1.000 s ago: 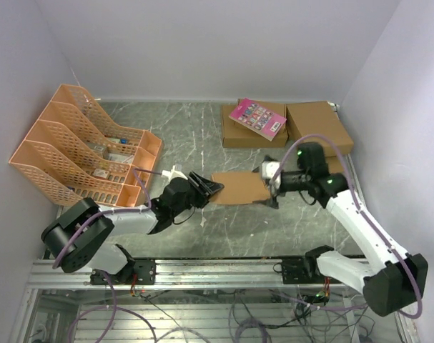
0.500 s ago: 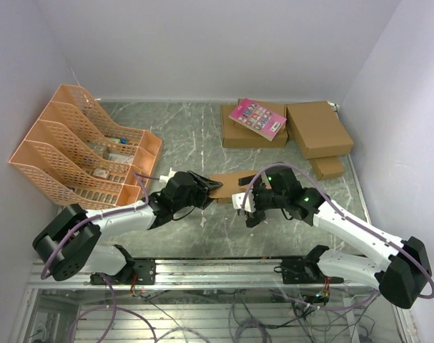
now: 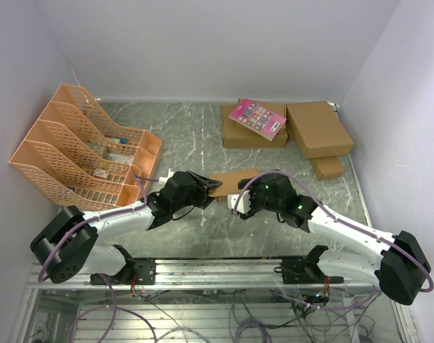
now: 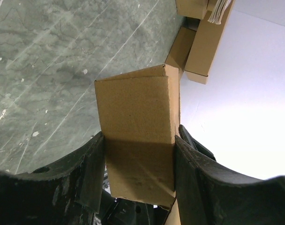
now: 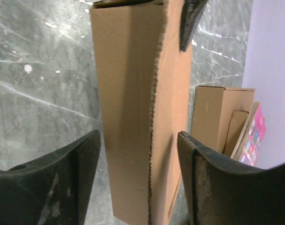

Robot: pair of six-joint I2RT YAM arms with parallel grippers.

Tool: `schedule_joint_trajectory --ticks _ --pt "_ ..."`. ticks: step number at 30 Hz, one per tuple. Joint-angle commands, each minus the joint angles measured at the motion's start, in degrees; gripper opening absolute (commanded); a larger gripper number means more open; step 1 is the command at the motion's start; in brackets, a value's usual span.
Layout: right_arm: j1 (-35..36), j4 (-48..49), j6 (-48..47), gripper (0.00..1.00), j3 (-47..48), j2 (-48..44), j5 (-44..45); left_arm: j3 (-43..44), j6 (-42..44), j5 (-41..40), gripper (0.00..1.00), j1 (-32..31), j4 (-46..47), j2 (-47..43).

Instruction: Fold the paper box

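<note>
The paper box is a small oblong of plain brown cardboard at the middle of the table. My left gripper is shut on its left end. In the left wrist view both fingers press the sides of the paper box, with the left gripper around it. My right gripper is at the box's near side. In the right wrist view the paper box stands between the open jaws of the right gripper, with hardly a gap showing on either side. Its serrated edge faces the camera.
An orange file rack fills the left side. At the back right lie a wider brown box bearing a pink booklet, another wide brown box and a much smaller brown box. Walls close in on three sides.
My right arm swung from the box's right end to its near side, and its jaws have narrowed around the box. The left gripper kept its hold as that arm stretched out.
</note>
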Motion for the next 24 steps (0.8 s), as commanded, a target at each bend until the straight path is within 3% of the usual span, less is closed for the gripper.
schedule_joint_trajectory --ticks 1,7,17,24 --pt "0.72 4.76 -0.52 0.6 -0.65 -0.18 2.82 0.84 -1.59 1.76 0.49 0.42 1.67 -0.83" --pt "0.9 5.12 0.44 0.47 -0.74 -0.64 3.1 0.11 -2.22 2.12 0.53 0.71 2.74 -1.11" --pt "-0.37 4.26 5.86 0.45 0.63 -1.25 0.27 -0.51 -1.51 -0.2 0.83 0.82 -3.09 -6.45" --pt "-5.82 0.75 14.61 0.45 3.65 -1.47 -9.39 -1.09 3.23 -5.79 0.84 0.82 -15.37 -17.19"
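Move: Both hands are at the folded paper box, which is held up with its long side running left-right. The left fingers already grip its left end, so the box's middle lies about 8 cm to that hand's right and 1 cm ahead. From the right hand, whose open fingers straddle the box, the middle is some 2 cm left and 1 cm ahead, nearly level. The carton under the magazine lies about 24 cm ahead and 5 cm right of this hand, 8 cm lower. The right fingers close onto the box across its narrow width and pinch it, the hand itself staying within about 1 cm and tilting slightly at the end. Once that grip is on, the left fingers open and come free of the left end, then the left hand lifts about 4 cm and draws off some 2 cm to the left. ##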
